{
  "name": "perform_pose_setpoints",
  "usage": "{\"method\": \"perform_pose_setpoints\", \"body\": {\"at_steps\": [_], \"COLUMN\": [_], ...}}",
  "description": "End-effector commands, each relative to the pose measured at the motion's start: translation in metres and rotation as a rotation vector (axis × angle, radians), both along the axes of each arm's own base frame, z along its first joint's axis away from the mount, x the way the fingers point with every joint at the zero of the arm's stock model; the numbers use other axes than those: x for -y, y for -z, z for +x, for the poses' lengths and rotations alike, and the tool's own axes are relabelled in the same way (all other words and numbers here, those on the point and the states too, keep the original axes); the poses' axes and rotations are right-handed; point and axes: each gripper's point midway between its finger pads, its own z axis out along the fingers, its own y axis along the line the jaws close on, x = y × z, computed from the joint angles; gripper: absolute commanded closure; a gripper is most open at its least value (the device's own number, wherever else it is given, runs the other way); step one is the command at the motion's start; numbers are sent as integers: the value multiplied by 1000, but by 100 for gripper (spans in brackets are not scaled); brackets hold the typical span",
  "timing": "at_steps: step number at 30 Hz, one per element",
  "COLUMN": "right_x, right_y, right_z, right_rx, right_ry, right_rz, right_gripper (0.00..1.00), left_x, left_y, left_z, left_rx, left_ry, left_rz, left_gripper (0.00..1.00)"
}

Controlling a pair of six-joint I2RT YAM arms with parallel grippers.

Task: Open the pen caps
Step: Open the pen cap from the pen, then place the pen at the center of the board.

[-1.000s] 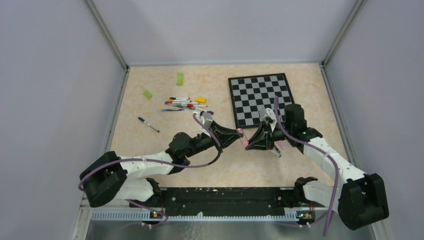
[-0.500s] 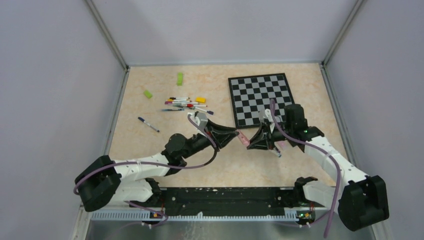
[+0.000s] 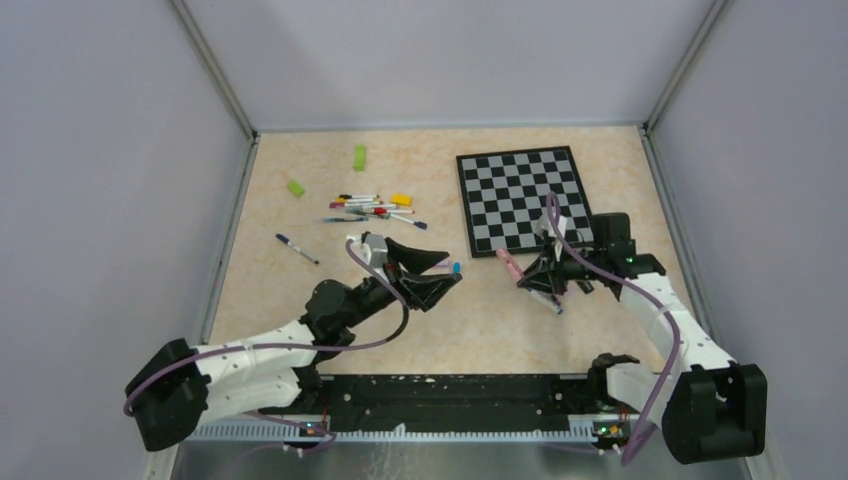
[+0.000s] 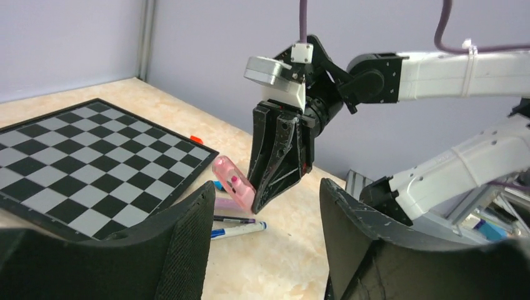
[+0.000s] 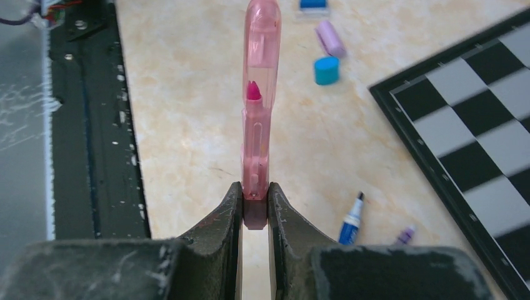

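Note:
My right gripper [image 5: 255,187] is shut on the lower end of a clear pink pen [image 5: 259,94], whose pink tip shows inside its see-through cap. From above, the pink pen [image 3: 508,262] sticks out left of the right gripper [image 3: 524,279]. My left gripper [image 3: 446,271] hangs open a short way to the left, with nothing between its fingers [image 4: 187,237]. A blue cap [image 5: 326,70] and a purple cap [image 5: 330,39] lie loose on the table. An uncapped blue pen [image 5: 351,220] and a purple pen [image 5: 405,235] lie below the right gripper.
A chessboard [image 3: 520,200] lies at the back right, its near corner close to the right gripper. A pile of pens [image 3: 372,208] with a yellow block [image 3: 401,199] sits at the back left. A single pen [image 3: 297,249] and two green blocks [image 3: 359,157] [image 3: 296,188] lie around it.
The left gripper has opened, let go of the pink pen's far end and drawn back to the left. The right gripper has shifted slightly right, still holding the pen.

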Motion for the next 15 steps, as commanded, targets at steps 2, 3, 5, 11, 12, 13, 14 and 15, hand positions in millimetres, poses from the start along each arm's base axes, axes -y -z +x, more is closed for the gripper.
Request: {"method": "perform_pose_setpoints", "body": {"at_steps": [2, 3, 5, 11, 12, 13, 14, 15], "right_x": [42, 50, 67, 136, 149, 161, 172, 183], "right_y": [-3, 0, 6, 19, 18, 19, 20, 21], "right_z": [28, 32, 38, 43, 45, 45, 45, 45], "right_rx": [112, 115, 107, 29, 27, 26, 23, 17], "right_ry": [142, 167, 210, 358, 389, 415, 442, 465], "right_rz": [-150, -195, -301, -562, -587, -610, -632, -657], "right_gripper": [100, 100, 100, 100, 100, 100, 100, 100], "left_x": [-37, -46, -60, -88, -91, -94, -97, -99], "left_y": [4, 10, 20, 53, 56, 59, 62, 63], "left_z": [14, 16, 15, -3, -5, -7, -8, -8], "left_rx": [-55, -82, -114, -214, -227, -242, -247, -248], "left_ry": [-185, -223, -260, -270, -270, -270, -274, -278], "left_rz": [41, 60, 81, 59, 42, 21, 9, -3], "left_gripper": [28, 23, 17, 12, 12, 11, 11, 9]}}
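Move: I still pinch the pink marker in my right hand. The black highlighter at the outer end of the row of laid-down pens lies about 15 cm to its right, 6 cm ahead and some 12 cm below. Of its neighbours, the lilac highlighter lies 10 cm right and 6 ahead of that hand, the white-and-blue pen 5 right and 3 ahead. From my empty left hand, the pink marker is about 11 cm right, 4 ahead and slightly lower. I sweep my right hand about 13 cm to the right and 5 cm forward, sinking slightly, carrying the pink marker over the laid-down pens towards the black highlighter, while the wrist swings clockwise and dips the fingers some 30 degrees. My left hand backs off about 9 cm to its left, rising briefly and then sinking, and opens wider. ##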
